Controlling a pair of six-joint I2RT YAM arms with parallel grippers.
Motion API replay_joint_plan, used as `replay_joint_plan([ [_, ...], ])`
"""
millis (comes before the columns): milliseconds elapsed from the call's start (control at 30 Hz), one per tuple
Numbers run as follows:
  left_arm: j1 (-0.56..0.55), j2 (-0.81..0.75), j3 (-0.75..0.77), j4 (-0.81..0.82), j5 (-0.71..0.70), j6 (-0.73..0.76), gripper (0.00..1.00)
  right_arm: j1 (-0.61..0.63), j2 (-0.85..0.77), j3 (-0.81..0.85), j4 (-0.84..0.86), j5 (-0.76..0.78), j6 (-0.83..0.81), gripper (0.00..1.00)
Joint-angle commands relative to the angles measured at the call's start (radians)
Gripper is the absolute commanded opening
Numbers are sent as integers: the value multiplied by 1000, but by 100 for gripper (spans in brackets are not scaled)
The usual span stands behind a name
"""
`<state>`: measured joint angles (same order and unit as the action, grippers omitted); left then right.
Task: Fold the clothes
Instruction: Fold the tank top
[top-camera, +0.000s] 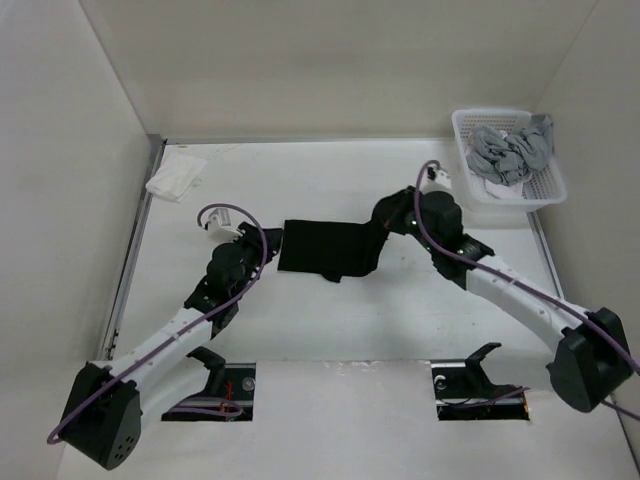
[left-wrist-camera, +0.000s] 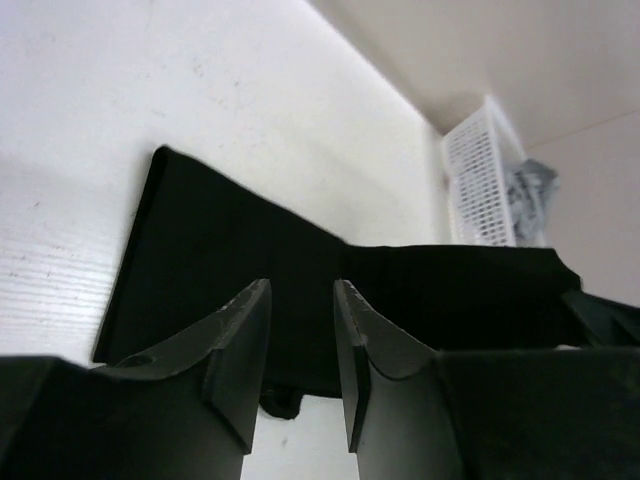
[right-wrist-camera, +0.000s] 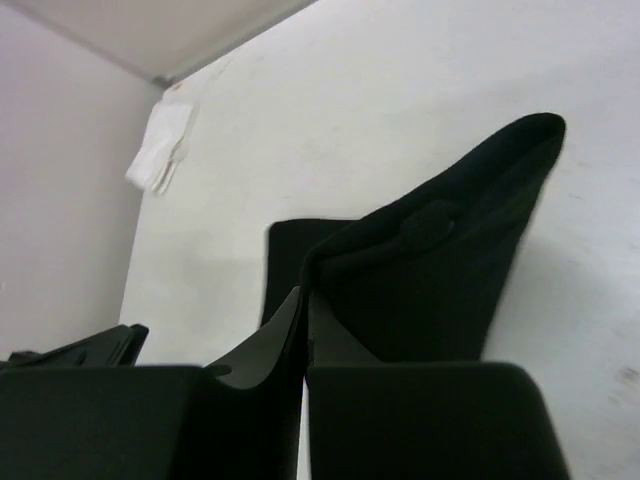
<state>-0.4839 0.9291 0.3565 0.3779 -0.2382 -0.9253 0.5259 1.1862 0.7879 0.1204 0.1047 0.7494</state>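
The clothes (top-camera: 328, 250) are a black garment lying mid-table, partly folded into a rectangle. My right gripper (top-camera: 386, 214) is shut on its right end, which is raised off the table and hangs as a peaked fold (right-wrist-camera: 440, 250) in the right wrist view; the jaws (right-wrist-camera: 305, 300) pinch the fabric edge. My left gripper (top-camera: 273, 240) sits at the garment's left edge. In the left wrist view its fingers (left-wrist-camera: 240, 350) stand apart just short of the black fabric (left-wrist-camera: 230, 260), with mostly fabric showing between them.
A white basket (top-camera: 547, 190) holding grey garments (top-camera: 512, 150) stands at the back right, also seen as the basket (left-wrist-camera: 480, 180) in the left wrist view. A small white cloth (top-camera: 176, 178) lies at the back left. Walls enclose the table on three sides.
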Motion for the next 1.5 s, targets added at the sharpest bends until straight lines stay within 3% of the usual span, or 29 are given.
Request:
replay_joint_plan([
  [0,26,-128,-14,-9,22,-9,33,125,132,182,-146,108,-133,3],
  [300,172,-357,-56,-180,99,-23,43,361,680,703,-444,119,-197,9],
  [333,196,-371,-59,-192,111,-26,43,378,723,744,-449,119,-191,13],
  [400,239,-389,-60,-204,135,-35,44,407,773,799,-443,131,-162,32],
  [467,279,-397,-59,-209,161,-43,44,421,758,797,-382,127,-121,38],
  [567,302,-377,-53,-197,180,-53,44,427,656,694,-233,90,-82,45],
  [700,261,-291,-44,-136,181,-58,45,385,482,474,-116,107,-56,44],
  [867,147,-126,-5,-70,163,-26,46,314,255,118,26,127,-47,7],
  [1000,55,-3,29,-73,133,57,49,208,-24,-232,212,156,-30,3],
  [1067,44,11,27,-92,102,83,51,136,-144,-352,257,170,-16,11],
  [1200,86,-25,10,-210,28,97,59,-48,-289,-502,314,168,-10,56],
  [1233,98,-35,6,-241,11,100,60,-83,-296,-516,323,164,-9,64],
  [1300,130,-59,-8,-284,-18,106,62,-135,-289,-530,352,155,-12,71],
  [1467,228,-99,-11,-390,-36,112,64,-172,-260,-576,415,141,-10,75],
])
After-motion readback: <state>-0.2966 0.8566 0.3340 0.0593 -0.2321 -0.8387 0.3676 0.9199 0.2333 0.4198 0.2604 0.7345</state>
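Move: The right hand still holds the tank top's right end up. The left edge, where that end will be laid, is about 26 cm to its left, 3 cm back and 20 cm below; the flat part's middle is some 16 cm left, 3 cm back and equally low. The basket sits about 37 cm right and 22 cm ahead, 15 cm lower. From the left hand, the left edge is almost straight below, about 15 cm down. Right hand folds the held end 22 cm left and down, releases, retreats 33 cm right; left hand clears left. ##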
